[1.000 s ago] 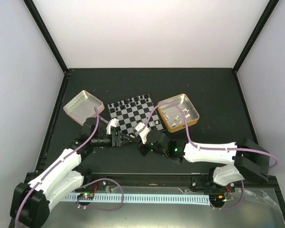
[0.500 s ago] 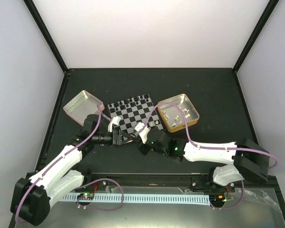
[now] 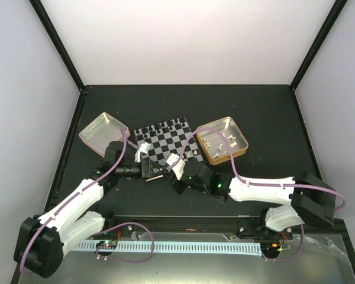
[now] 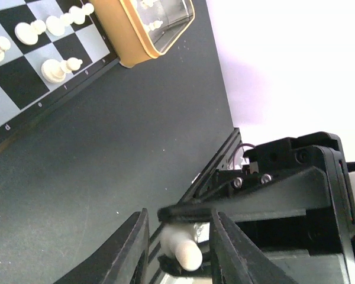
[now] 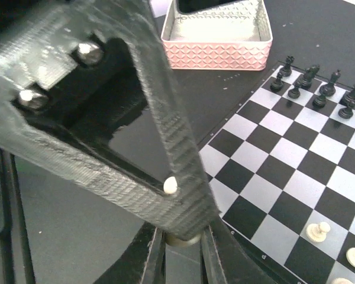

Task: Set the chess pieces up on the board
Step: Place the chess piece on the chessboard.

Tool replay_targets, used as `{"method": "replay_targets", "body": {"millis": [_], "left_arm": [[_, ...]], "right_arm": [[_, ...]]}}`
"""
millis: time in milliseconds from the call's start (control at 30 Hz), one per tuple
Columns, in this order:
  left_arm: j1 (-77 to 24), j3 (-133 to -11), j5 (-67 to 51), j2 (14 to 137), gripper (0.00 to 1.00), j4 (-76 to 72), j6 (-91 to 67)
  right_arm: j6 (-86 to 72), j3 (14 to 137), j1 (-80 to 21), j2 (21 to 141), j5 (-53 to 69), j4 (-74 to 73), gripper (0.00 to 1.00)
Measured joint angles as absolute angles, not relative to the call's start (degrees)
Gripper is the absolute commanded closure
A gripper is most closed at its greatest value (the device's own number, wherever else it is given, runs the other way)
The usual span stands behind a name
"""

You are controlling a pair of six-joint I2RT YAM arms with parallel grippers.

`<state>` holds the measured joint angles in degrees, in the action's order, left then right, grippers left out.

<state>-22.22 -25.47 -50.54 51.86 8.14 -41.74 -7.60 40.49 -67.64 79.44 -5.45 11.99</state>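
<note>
The board (image 3: pixel 165 141) carries black pieces (image 3: pixel 165 126) on its far row and a few white pieces (image 3: pixel 192 155) at its near right corner. My two grippers meet just in front of the board's near edge. My right gripper (image 3: pixel 168 170) is shut on a white chess piece (image 4: pixel 183 248), whose base sits between its jaws (image 5: pixel 183 238) and whose tip (image 5: pixel 170 185) pokes out. My left gripper (image 3: pixel 158 171) is open, its fingers on both sides of that piece (image 4: pixel 178 223) with small gaps showing.
A gold-rimmed tin (image 3: pixel 222 141) with several white pieces stands right of the board. A pale pink tin (image 3: pixel 103 133) stands to its left. The board also shows in the left wrist view (image 4: pixel 23 89) and the right wrist view (image 5: pixel 284 154).
My left gripper has moved a little right and up toward the right gripper, and its fingers now straddle the white piece. The right arm has barely moved.
</note>
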Motion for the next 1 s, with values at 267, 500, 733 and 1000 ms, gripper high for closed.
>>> {"method": "replay_targets", "body": {"millis": [267, 500, 733, 1000], "left_arm": [[-22.20, -25.45, -50.26, 53.39, 0.95, 6.09, -43.66], [-22.20, -25.47, -49.60, 53.36, 0.98, 6.24, -43.20], [-22.81, -29.43, -32.95, 51.03, 0.98, 15.11, -37.41], [-28.16, -34.81, -7.31, 52.88, 0.98, 19.40, -32.84]], "right_arm": [[-7.38, 39.40, -67.72, 79.29, -5.41, 14.00, 0.88], [-8.67, 39.70, -67.75, 79.29, -6.00, 13.30, 0.51], [-14.17, 40.91, -66.96, 75.29, -7.05, 9.47, 0.34], [-28.38, 44.01, -57.78, 66.70, -10.46, -1.61, 0.32]]}}
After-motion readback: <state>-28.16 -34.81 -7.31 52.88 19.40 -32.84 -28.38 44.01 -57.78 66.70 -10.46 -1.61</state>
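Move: The white chess piece is in my right fingers, with my left fingers, still apart, already around it, barely 1 cm right of my left hand point. From my left hand, the chessboard's middle is about 14 cm ahead, 2 cm right and 14 cm below. The white pieces already set stand some 10 cm ahead, 9 cm right and 13 cm below. From my right hand, the chessboard's middle is roughly 14 cm ahead, 1 cm right, equally low. I shut my left fingers on the white piece while my right hand holds it nearly still, then I open my right fingers and draw them off rightward, forward and up. My left hand keeps its grip and carries the piece about 9 cm forward and left towards the chessboard, swinging its fingers some 40 degrees from pointing right to pointing more forward and down. ##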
